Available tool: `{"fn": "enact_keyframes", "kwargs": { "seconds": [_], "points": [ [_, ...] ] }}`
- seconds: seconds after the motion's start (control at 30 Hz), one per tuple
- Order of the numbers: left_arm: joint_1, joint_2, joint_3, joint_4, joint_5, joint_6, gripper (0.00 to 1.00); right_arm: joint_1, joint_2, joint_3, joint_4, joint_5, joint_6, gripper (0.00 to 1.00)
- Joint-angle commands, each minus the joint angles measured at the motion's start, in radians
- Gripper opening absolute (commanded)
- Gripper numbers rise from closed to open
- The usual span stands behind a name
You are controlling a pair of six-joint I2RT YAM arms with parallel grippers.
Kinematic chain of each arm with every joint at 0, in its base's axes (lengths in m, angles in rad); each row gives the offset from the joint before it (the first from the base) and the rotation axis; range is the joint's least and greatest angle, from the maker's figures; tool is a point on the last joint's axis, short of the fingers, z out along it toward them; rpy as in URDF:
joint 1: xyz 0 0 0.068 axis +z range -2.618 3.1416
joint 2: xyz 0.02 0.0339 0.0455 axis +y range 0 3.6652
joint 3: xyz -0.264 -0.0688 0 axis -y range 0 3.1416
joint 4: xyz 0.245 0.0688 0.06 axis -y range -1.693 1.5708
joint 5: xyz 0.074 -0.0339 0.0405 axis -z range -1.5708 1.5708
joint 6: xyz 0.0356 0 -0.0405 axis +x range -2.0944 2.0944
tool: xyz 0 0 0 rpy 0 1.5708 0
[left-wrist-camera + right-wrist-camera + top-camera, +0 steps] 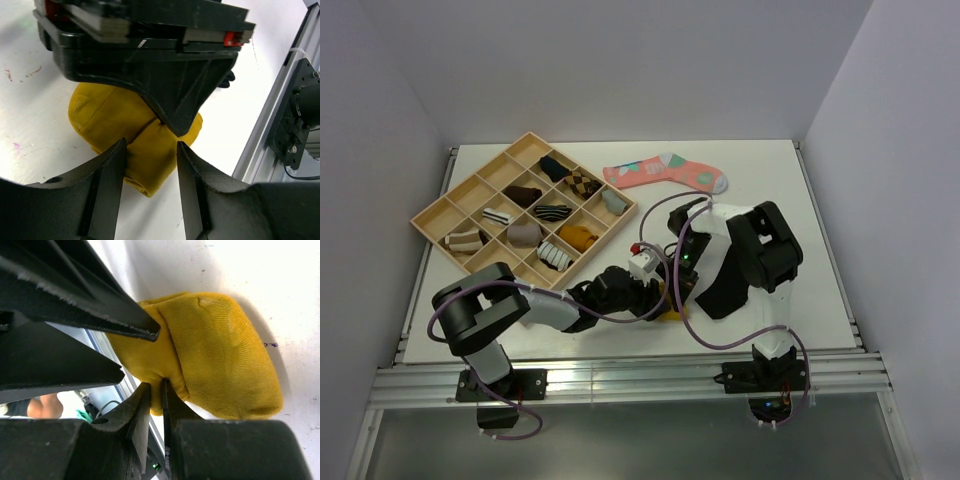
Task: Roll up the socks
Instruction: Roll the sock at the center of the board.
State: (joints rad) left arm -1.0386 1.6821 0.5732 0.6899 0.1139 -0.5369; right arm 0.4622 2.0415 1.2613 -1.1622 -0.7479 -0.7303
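A mustard-yellow sock [115, 120] lies bunched and folded on the white table near its front edge; it is also in the right wrist view [220, 350] and barely shows under both grippers from above [672, 308]. My right gripper [156, 395] is shut on a fold at the sock's edge, pinching the fabric between its fingertips. It hangs over the sock as a black block [165, 80] in the left wrist view. My left gripper [150, 170] is open, its fingers [112, 185] standing either side of the sock's folded end. From above, both grippers meet over the sock [655, 292].
A wooden tray [430, 215] of small sock bundles sits at the back left. A pink patterned sock [665, 172] lies flat at the back middle. The aluminium rail [272, 130] at the table's front edge runs close beside the yellow sock.
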Motion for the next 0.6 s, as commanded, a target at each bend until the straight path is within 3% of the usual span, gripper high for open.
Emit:
{"fn": "enact_keyframes", "kwargs": {
  "seconds": [0.0,0.27,0.4,0.57],
  "points": [
    [-0.009,0.005,0.008,0.056,0.067,0.020,0.49,-0.003,0.057,0.015,0.107,0.191,-0.021,0.13],
    [-0.009,0.030,-0.013,0.060,0.086,0.005,0.50,-0.003,0.072,0.056,0.090,0.190,0.008,0.13],
    [-0.009,0.048,-0.006,0.037,0.064,-0.008,0.45,-0.003,0.074,0.061,0.096,0.183,0.014,0.13],
    [-0.011,0.076,0.013,-0.035,0.037,-0.058,0.20,-0.002,0.056,0.036,0.148,0.186,0.034,0.15]
  ]
}}
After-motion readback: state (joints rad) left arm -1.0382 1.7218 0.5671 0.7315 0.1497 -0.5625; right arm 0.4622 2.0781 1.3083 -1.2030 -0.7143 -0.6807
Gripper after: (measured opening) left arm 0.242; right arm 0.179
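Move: The mustard sock, partly rolled, has its middle some 3 cm to the right of the left hand, about 1 cm ahead and 2 cm below, with the roll's near end between the open fingers. From the right hand, which already pinches the fold, the sock's middle is about 2 cm ahead and 1 cm lower. The black sock lies about 12 cm to the right of the right hand and 4 cm ahead. The mustard sock's rolled fold stays pinched in the right fingers, that hand nearly still and tilting by only about 5 degrees. The left hand sinks around the roll's near end and draws slightly back, about 1 cm in all, then its half-open fingers close by about half onto the roll, beginning to pinch it. ##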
